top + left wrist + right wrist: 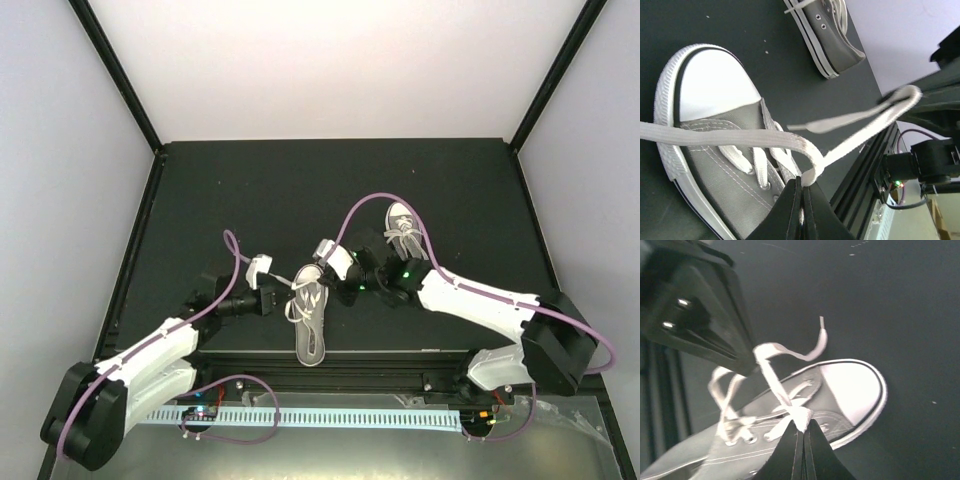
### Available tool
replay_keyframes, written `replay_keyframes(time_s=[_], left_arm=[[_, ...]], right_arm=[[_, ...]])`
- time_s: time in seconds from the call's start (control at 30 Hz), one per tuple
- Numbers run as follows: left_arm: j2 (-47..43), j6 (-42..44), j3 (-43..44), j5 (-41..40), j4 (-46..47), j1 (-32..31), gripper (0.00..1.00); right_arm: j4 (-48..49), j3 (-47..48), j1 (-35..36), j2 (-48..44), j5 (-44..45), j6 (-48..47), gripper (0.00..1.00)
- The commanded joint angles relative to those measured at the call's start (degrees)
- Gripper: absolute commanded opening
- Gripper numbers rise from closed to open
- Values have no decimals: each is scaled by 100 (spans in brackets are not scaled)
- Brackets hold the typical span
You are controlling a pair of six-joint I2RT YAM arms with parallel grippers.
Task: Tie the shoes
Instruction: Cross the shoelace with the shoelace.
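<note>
Two grey canvas shoes with white toe caps lie on the black table. The near shoe (311,325) points away from me, between both grippers. The far shoe (403,226) lies behind my right arm, laces loose. My left gripper (287,296) is at the near shoe's left side, shut on a fold of its white lace (740,135); the pinch shows in the left wrist view (805,181). My right gripper (802,426) is shut on another bunch of the same shoe's lace (772,377) above the eyelets. A lace strand runs taut between the two grippers.
A black aluminium rail (350,360) runs along the table's near edge, just behind the near shoe's heel. A white slotted cable duct (330,418) lies in front of it. Purple cables (365,205) loop over both arms. Pale walls stand round the table.
</note>
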Motion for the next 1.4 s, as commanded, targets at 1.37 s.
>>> replay_keyframes(time_s=[1.37], left_arm=[[371,-429,375,208,32,15,2]], right_arm=[[2185,-725,707,-265,-280,1086,2]])
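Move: The right hand, already pinching a lace end above the shoe, is working towards the held lace in the left fingertips, about 6 cm to its left, 2 cm back and 2 cm lower; for the left hand that lace is at its own fingertips. The middle of the shoe is roughly 9 cm back, 2 cm left and 10 cm below the right hand. The lace loops beside it are some 7 cm back, 6 cm left and 8 cm down. Keeping its pinch on the lace end, the right hand swings back about 7 cm while rising 4 cm and edging left, tipping its fingers some 25 degrees and then easing most of that out, so that the end is carried round to the near side of the left fingertips. It then sinks about 5 cm and comes a little forward and up again, while the shut left hand holds its lace almost in place as the anchor. ##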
